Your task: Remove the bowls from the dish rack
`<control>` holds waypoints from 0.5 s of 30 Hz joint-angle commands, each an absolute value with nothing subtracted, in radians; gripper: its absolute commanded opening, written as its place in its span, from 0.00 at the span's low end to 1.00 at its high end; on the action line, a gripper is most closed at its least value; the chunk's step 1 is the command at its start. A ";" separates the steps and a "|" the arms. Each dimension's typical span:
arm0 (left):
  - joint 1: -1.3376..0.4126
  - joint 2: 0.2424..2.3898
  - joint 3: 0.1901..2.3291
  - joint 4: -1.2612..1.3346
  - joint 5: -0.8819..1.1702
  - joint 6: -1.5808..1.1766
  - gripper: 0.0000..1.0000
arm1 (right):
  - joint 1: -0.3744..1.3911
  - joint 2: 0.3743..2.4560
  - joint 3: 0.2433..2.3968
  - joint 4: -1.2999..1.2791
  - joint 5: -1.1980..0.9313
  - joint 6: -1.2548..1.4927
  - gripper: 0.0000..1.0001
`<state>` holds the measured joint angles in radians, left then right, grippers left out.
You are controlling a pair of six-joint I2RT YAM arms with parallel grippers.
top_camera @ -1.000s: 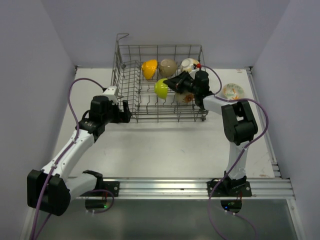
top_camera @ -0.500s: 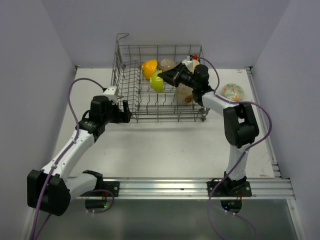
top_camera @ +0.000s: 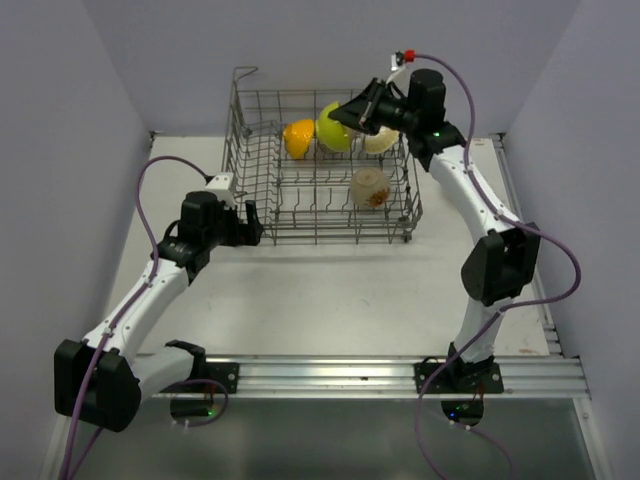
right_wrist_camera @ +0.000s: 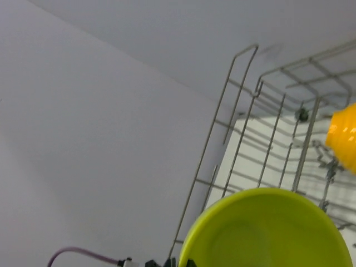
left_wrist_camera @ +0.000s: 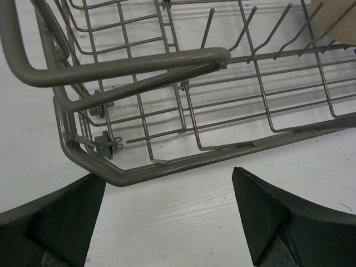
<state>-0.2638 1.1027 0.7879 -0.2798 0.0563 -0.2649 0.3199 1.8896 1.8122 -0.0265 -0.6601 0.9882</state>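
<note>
The grey wire dish rack (top_camera: 300, 236) stands at the back of the table. My right gripper (top_camera: 347, 117) is shut on the rim of a lime-green bowl (top_camera: 333, 128) and holds it above the rack's back part. In the right wrist view the lime-green bowl (right_wrist_camera: 267, 233) fills the lower frame, so that my fingers barely show at its edge. An orange bowl (top_camera: 298, 138), a white bowl (top_camera: 382, 141) and a cream bowl with a reddish pattern (top_camera: 370, 187) stay in the rack. My left gripper (top_camera: 249, 222) is open and empty at the rack's front-left corner (left_wrist_camera: 114, 178).
The rack's tall grid sides and its corner handle loop (top_camera: 245, 72) rise behind the held bowl. The rack's thick handle bar (left_wrist_camera: 139, 64) runs just ahead of my left fingers (left_wrist_camera: 53, 219). Grey walls close in the table on three sides. An aluminium rail (top_camera: 330, 372) runs along the near edge.
My right arm has lifted the lime-green bowl up out of the rack's middle and back toward the rear wall. The cream bowl it covered now shows. The left arm has not moved.
</note>
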 commanded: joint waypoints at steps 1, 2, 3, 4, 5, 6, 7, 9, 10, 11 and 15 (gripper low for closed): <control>-0.272 1.082 0.788 -0.249 0.107 -0.245 1.00 | 0.258 1.807 1.981 -0.364 -0.620 0.758 0.00; -0.272 1.080 0.790 -0.250 0.106 -0.245 1.00 | 0.243 1.810 2.005 -0.403 -0.614 0.738 0.00; -0.272 1.074 0.790 -0.250 0.104 -0.245 1.00 | 0.210 1.812 2.025 -0.437 -0.608 0.720 0.00; -0.272 1.071 0.790 -0.250 0.101 -0.245 1.00 | 0.195 1.813 2.055 -0.466 -0.603 0.683 0.00; -0.270 1.066 0.790 -0.250 0.098 -0.245 1.00 | 0.181 1.815 2.074 -0.532 -0.586 0.661 0.00; -0.271 1.060 0.790 -0.252 0.094 -0.245 1.00 | 0.155 1.822 2.094 -0.567 -0.569 0.637 0.00; -0.272 1.058 0.788 -0.250 0.094 -0.245 1.00 | 0.144 1.825 2.133 -0.602 -0.549 0.585 0.00; -0.270 1.054 0.787 -0.250 0.094 -0.245 1.00 | 0.120 1.829 2.160 -0.701 -0.468 0.542 0.00; -0.271 1.054 0.788 -0.250 0.094 -0.245 1.00 | 0.115 1.829 2.160 -0.719 -0.450 0.514 0.00; -0.272 1.052 0.788 -0.252 0.094 -0.244 1.00 | 0.109 1.827 2.157 -0.751 -0.422 0.500 0.00; -0.272 1.051 0.790 -0.250 0.109 -0.245 1.00 | 0.084 1.827 2.123 -0.808 -0.279 0.442 0.00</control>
<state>-0.2642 1.0782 0.7872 -0.2874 0.0669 -0.2649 0.0860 1.8503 2.1185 -0.7033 -0.4015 0.5419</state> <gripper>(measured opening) 0.997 0.119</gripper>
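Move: The right hand, holding the green bowl high over the rack's back row, has the floral bowl on the open table about 31 cm to its right, 3 cm farther out and 33 cm below. The dotted bowl lies about 8 cm right, 8 cm ahead; the brown bowl about 2 cm left, 8 cm ahead, both some 24 cm below. From the left hand, the floral bowl is roughly 17 cm ahead, 55 cm right, 13 cm down. Right hand swings the gripped green bowl some 17 cm right towards the floral bowl's side, arching over the rack, wrist turning clockwise. ##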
